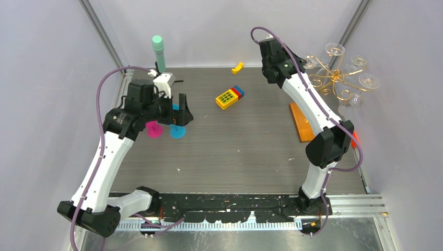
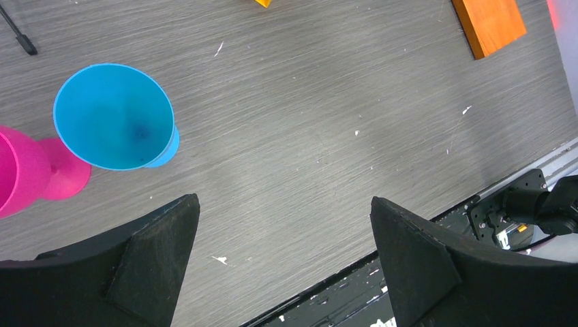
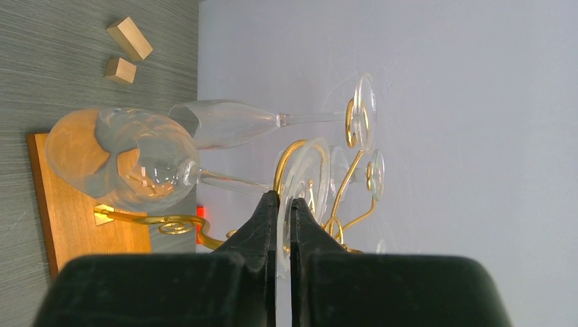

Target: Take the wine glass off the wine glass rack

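The wine glass rack (image 1: pixel 334 78) is gold wire with curled arms on an orange-brown wooden base (image 1: pixel 300 123), at the table's right edge by the wall. Several clear glasses hang upside down from it. My right gripper (image 3: pixel 283 197) is shut on the thin foot disc of one wine glass (image 3: pixel 123 160), whose round bowl hangs over the base (image 3: pixel 65 218); its foot still sits by a gold arm (image 3: pixel 286 160). From above, the right gripper (image 1: pixel 305 64) reaches into the rack's left side. My left gripper (image 2: pixel 283 201) is open over bare table on the left (image 1: pixel 177 111), holding nothing.
A blue cup (image 2: pixel 112 116) and a pink cup (image 2: pixel 34 174) stand just by the left gripper. A yellow and blue toy block (image 1: pixel 229 98) lies mid-table, a yellow piece (image 1: pixel 237 67) and a teal cylinder (image 1: pixel 158 52) at the back. Two wooden blocks (image 3: pixel 129 37) lie beyond the rack.
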Robot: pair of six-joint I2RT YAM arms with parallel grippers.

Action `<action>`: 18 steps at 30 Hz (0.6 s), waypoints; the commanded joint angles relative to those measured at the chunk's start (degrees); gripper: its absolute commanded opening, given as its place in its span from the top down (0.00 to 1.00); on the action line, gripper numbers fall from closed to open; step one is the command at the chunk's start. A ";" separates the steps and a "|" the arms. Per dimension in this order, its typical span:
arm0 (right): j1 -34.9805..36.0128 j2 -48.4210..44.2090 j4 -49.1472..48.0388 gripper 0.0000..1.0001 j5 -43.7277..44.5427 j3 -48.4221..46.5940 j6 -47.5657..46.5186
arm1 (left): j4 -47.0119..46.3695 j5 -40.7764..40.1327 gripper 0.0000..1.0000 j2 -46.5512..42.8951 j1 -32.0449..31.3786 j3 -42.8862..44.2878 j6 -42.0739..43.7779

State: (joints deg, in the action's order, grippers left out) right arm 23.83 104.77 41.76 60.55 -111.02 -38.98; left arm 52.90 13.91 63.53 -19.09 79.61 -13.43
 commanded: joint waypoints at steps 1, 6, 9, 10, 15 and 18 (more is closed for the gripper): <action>0.43 -1.77 0.03 0.96 -0.92 0.17 2.20 | -2.79 -0.37 0.00 -0.51 0.27 -0.29 0.07; 0.51 -1.72 1.87 0.81 -1.93 0.06 3.63 | -2.80 -0.29 0.00 -0.43 0.26 -0.46 0.07; 0.74 -1.83 2.10 0.73 -2.12 0.04 3.65 | -2.80 -0.29 0.00 -0.49 0.22 -0.54 0.07; 0.87 -1.84 2.19 0.72 -2.22 -0.02 3.61 | -2.81 -0.29 0.00 -0.53 0.22 -0.55 0.07; 1.51 -1.91 3.16 0.67 -3.09 -0.35 4.09 | -2.78 -0.33 0.00 -0.59 0.25 -0.66 0.07; 1.84 -1.93 3.41 0.68 -3.04 -0.69 4.18 | -2.80 -0.30 0.00 -0.65 0.24 -0.65 0.07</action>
State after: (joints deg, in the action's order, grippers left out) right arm 24.71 104.75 44.16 58.74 -110.98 -35.94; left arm 52.90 13.91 63.53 -19.09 79.22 -13.43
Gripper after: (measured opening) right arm 0.328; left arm 0.994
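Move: The wine glass hangs foot up on the near-left arm of the rack, its foot rim already between the almost shut right fingertips; its middle is about 8 cm below that hand, 3 cm ahead and 2 cm right. A clear flute's middle stands roughly 7 cm ahead of the hand, 9 cm right and 8 below; the rack hub is about 2 cm back, 11 right, level. From the left hand, the wine glass lies some 20 cm ahead and 42 right, roughly level. The wine glass's foot is let go at the rack: the right fingers, pinching its rim at first, open to about a third of their range while still straddling the foot. Meanwhile the hand eases only about 1 cm down and 1 cm to its left, hardly turning and still pointing forward and to the right, slightly downward. ##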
